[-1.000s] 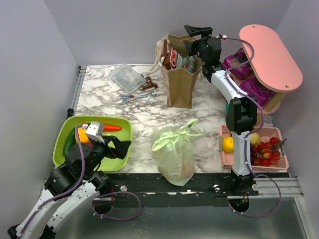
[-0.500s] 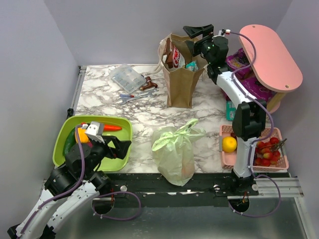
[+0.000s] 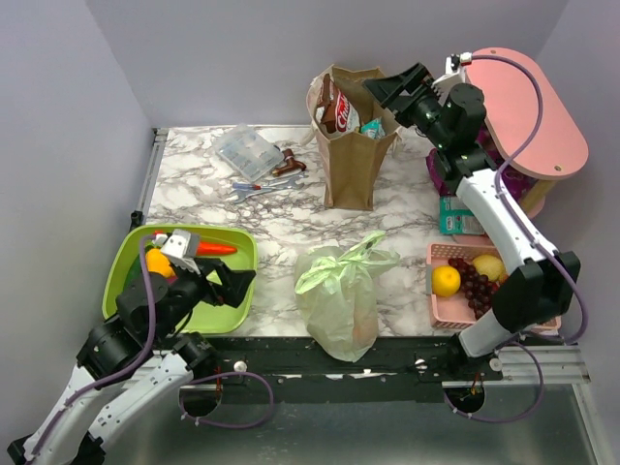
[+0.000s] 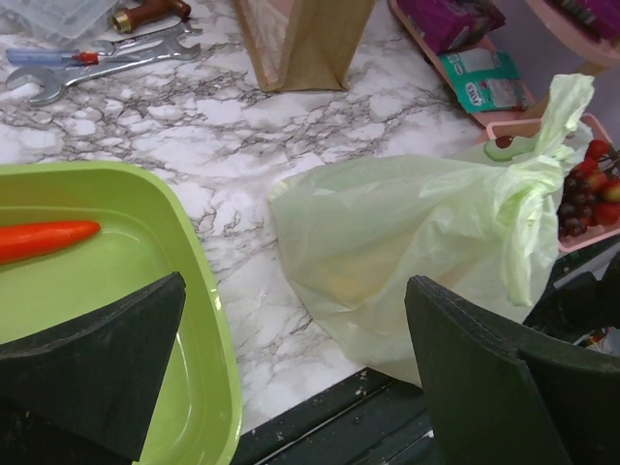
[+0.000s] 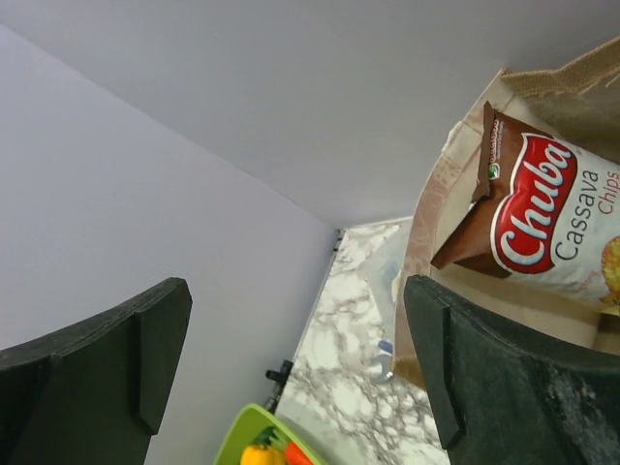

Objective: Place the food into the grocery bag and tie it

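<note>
The pale green grocery bag [image 3: 337, 298] stands full near the table's front edge, its handles knotted on top [image 3: 360, 254]. In the left wrist view the grocery bag [image 4: 407, 242] lies just beyond my fingers, and a yellowish shape shows faintly through its wall; the food inside is otherwise hidden. My left gripper [image 3: 232, 286] [image 4: 291, 387] hangs open and empty over the green tray's right part. High at the back my right gripper [image 3: 389, 89] [image 5: 300, 368] is open and empty, beside the top of the brown paper bag.
A green tray [image 3: 242, 247] holds a carrot [image 3: 215, 249] and a yellow-orange piece. The brown paper bag [image 3: 351, 155] holds a chips packet [image 5: 542, 223]. Tools and a clear box [image 3: 247, 152] lie back left. A pink basket [image 3: 441, 300] of fruit and a pink shelf [image 3: 528, 97] stand right.
My right arm has swung rightward from over the paper bag, uncovering more of the pink basket. The left arm has shifted slightly. The grocery bag has not moved.
</note>
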Action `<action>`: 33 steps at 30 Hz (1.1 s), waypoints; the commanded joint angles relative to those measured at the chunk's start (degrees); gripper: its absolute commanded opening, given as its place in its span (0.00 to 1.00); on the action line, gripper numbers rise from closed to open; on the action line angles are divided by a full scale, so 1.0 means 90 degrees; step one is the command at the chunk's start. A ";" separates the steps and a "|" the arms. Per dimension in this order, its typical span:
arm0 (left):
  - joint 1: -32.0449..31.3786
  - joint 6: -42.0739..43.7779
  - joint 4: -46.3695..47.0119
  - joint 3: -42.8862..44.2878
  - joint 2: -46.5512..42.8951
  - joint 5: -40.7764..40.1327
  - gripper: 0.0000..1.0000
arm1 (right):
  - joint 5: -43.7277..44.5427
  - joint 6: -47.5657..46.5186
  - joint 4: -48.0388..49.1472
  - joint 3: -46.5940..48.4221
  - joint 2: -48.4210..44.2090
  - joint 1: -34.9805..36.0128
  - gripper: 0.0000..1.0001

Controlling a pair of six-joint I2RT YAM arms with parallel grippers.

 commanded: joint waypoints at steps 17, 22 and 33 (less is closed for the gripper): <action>-0.0157 0.1331 -0.0621 0.3362 0.3378 0.1978 0.98 | 0.0683 -0.2263 -0.2601 -0.2287 -0.3264 0.0042 1.00; -0.0739 0.1553 -0.0755 0.3929 0.4153 0.1774 0.98 | 0.1495 -0.2805 -0.3256 -0.2278 -0.3761 0.0043 1.00; -0.1883 0.1930 -0.0581 0.4440 0.5681 0.1407 0.99 | 0.1795 -0.2807 -0.3600 -0.2424 -0.4114 0.0045 1.00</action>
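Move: The tied bag's knot lies some 19 cm to the left gripper's right, 4 cm ahead and about 8 cm lower; the green tray's middle is 17 cm left, 2 cm ahead and 22 cm below, the paper bag roughly 31 cm ahead and 21 cm right. From the right gripper the knot is about 31 cm back, 8 cm left and 24 cm down; the paper bag's middle is 8 cm left, 2 cm back and 25 cm down. Bring the left gripper up clear of the green tray, then swing it about 15 cm to the right towards the tied bag's knot, fingers open, turning clockwise some 30 degrees, tipping them further down and starting to sink at the end. Meanwhile draw the empty, open right gripper back about 15 cm, right and slightly down, away from the paper bag, rolling its left side down. ##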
